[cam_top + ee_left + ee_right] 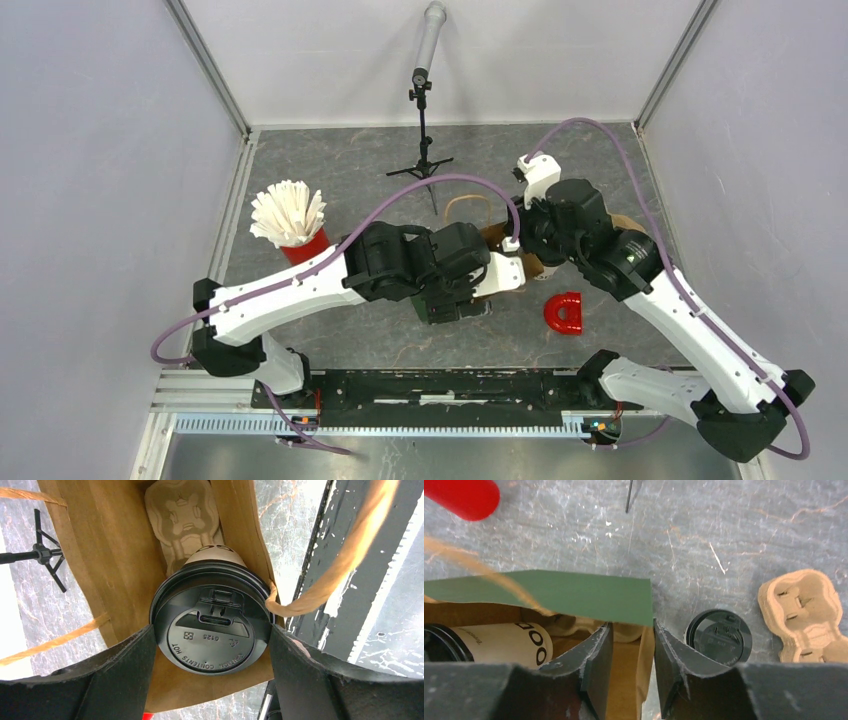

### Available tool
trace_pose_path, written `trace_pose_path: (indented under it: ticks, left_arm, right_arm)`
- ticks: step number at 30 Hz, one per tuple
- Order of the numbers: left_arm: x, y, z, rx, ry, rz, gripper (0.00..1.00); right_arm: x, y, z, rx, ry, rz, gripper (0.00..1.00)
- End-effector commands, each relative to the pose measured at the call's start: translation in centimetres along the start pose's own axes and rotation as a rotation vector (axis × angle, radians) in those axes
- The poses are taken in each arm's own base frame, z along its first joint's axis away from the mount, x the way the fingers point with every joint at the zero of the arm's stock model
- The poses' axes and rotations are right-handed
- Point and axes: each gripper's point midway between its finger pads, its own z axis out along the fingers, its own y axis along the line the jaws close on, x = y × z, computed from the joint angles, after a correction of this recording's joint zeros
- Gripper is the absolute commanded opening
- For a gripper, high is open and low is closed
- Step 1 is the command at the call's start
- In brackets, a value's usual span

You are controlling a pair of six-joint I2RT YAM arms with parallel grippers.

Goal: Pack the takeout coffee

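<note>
The takeout coffee (210,645), a cream cup under a black lid, hangs inside the open paper bag (115,555). My left gripper (211,629) is shut on it, one finger against each side of the lid. A brown cup carrier (182,510) lies at the bag's bottom beneath the cup. In the right wrist view the same cup (499,642) shows inside the bag, behind the green outer wall (549,597). My right gripper (632,625) is closing and straddles the bag's corner edge, with the brown paper between its fingers. From above, both arms hide most of the bag (495,240).
A second black-lidded cup (719,640) stands on the table beside the bag, with another brown carrier (804,615) to its right. A red cup of white sticks (290,225) stands at the left. A red U-shaped piece (564,314) and a small tripod (422,150) are nearby.
</note>
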Motion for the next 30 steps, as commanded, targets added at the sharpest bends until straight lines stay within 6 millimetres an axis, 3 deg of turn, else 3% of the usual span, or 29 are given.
trace_pose_path:
  ticks: [1, 10, 16, 20, 25, 30]
  left_arm:
    - [-0.3, 0.7, -1.2, -0.036, -0.059, 0.059, 0.64]
    - [-0.5, 3.4, -0.9, -0.173, -0.076, 0.141, 0.63]
    - [-1.5, 6.9, -1.7, -0.258, -0.112, 0.147, 0.63]
    - [-1.4, 8.1, -1.8, -0.270, -0.107, 0.158, 0.63]
    - [-0.6, 7.6, -1.4, -0.251, -0.080, 0.146, 0.64]
    - [0.7, 6.7, -0.9, -0.213, -0.047, 0.139, 0.63]
  right_arm:
    - [-0.6, 0.3, -0.9, -0.019, 0.014, 0.005, 0.36]
    - [-2.3, -0.1, 0.3, 0.033, -0.074, 0.109, 0.01]
    - [-3.9, 0.6, 1.4, -0.003, -0.203, 0.175, 0.00]
    - [-4.6, -0.1, 1.3, 0.036, -0.230, 0.192, 0.00]
    - [-2.5, -0.2, 0.8, 0.034, -0.239, 0.297, 0.00]
    - [0.3, 0.3, 0.6, -0.008, -0.193, 0.274, 0.03]
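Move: The lidded coffee cup is already in the left gripper, in the bag's mouth; the carrier in the bag lies some 4 cm ahead of this hand, 8 cm right and 16 cm below. The bag's right rim is about 12 cm ahead of that hand and 12 cm right, nearly level. That rim is already between the right hand's open fingers; from this hand the second cup stands 6 cm ahead, 8 cm right, 19 cm below. The held cup dips barely a centimetre, then is carried about 6 cm forward within the bag's mouth and slightly up, the left wrist tilting its fingertips forward some 15 degrees, grip kept. Meanwhile the right fingers close and pinch the bag's right rim, draw it roughly 2 cm forward and a little left, then ease back and down, rolling left side up. ##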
